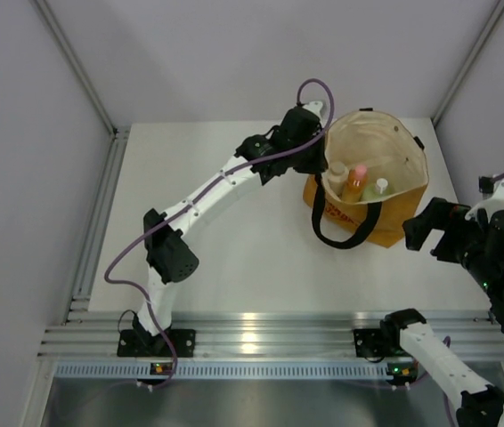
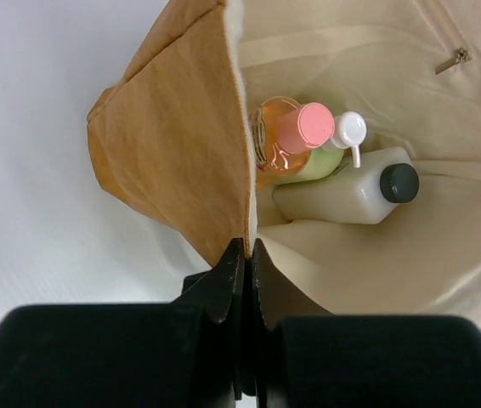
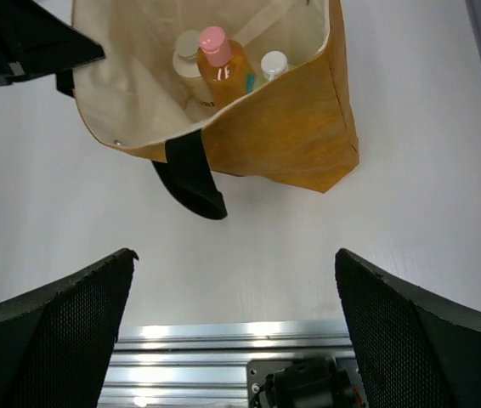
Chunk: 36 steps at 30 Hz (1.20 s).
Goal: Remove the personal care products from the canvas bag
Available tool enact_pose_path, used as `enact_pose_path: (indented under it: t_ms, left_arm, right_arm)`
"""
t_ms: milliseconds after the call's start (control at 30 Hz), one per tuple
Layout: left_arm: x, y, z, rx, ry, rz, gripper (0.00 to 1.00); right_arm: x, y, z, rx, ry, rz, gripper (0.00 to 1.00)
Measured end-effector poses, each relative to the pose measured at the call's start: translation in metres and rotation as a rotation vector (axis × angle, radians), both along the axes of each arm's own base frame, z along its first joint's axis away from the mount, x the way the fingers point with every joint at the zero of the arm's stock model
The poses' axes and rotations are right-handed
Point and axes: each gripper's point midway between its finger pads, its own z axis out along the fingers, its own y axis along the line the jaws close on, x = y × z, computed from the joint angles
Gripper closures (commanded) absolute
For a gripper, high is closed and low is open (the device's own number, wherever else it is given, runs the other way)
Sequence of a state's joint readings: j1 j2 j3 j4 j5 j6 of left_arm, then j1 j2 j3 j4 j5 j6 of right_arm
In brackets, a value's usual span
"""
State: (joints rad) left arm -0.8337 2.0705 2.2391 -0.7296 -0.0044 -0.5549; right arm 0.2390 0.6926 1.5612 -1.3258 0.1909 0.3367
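The mustard-orange canvas bag (image 1: 372, 221) stands open at the table's back right. My left gripper (image 1: 320, 149) is shut on its left rim, pinching the fabric edge (image 2: 247, 242) between the fingers. Inside, in the left wrist view, lie an orange bottle with a pink cap (image 2: 285, 140), a pale green bottle with a white cap (image 2: 330, 157) and a white squarish bottle with a dark cap (image 2: 342, 197). A cream round jar (image 3: 188, 58) shows beside the orange bottle (image 3: 223, 70). My right gripper (image 3: 234, 255) hangs open and empty, in front of the bag (image 3: 291, 127) to its right.
The bag's black loop handle (image 1: 341, 233) droops over its front wall onto the table. An aluminium rail (image 1: 261, 336) runs along the near edge by both arm bases. Grey walls close in on the left and right.
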Motion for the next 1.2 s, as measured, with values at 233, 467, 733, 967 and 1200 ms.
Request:
enact_pose_path:
  t_ms: [233,467,733,967,1200]
  left_arm:
    - [-0.030,-0.004,-0.033,0.110,-0.013,0.095,1.00]
    - [-0.051,0.007,-0.034,0.122,-0.037,0.248,1.00]
    - [-0.042,0.020,-0.027,0.079,-0.038,0.388,1.00]
    - [-0.041,0.020,-0.024,0.031,-0.014,0.439,1.00]
    - [-0.040,0.018,-0.023,-0.016,0.020,0.474,1.00]
  right_arm:
    - [0.033,0.033,0.011,0.074,0.007,0.114,0.12]
    - [0.086,0.058,0.007,0.081,0.047,0.184,0.16]
    - [0.149,0.070,-0.043,-0.021,0.174,0.232,0.25]
    - [0.202,0.081,-0.082,-0.119,0.237,0.310,0.33]
    - [0.253,0.094,-0.102,-0.241,0.219,0.444,0.40]
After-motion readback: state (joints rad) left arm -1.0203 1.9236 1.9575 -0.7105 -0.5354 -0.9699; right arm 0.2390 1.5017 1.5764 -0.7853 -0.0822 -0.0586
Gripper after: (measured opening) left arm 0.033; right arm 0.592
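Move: Some 26 cm ahead of the open right hand, 9 cm to its left and 25 cm lower, the orange bottle with the pink cap stands in the canvas bag. The cream bottle is 4 cm to the left of the orange one and 2 cm farther out; the white-capped green bottle is about 6 cm to its right and 2 cm nearer. From the left hand, already pinching the bag's left rim, the orange bottle lies roughly 2 cm ahead, 6 cm right and 17 cm down. Reaching about 25 cm forward, with some leftward travel, the right hand rises slightly, then sinks to 10 cm below its start, over the bag's mouth towards the orange bottle; it tips down, turns some 25 degrees counter-clockwise and partly closes its fingers. Still pinching the rim, the left hand pulls it back and down, then eases slightly forward and left, turning counter-clockwise. ##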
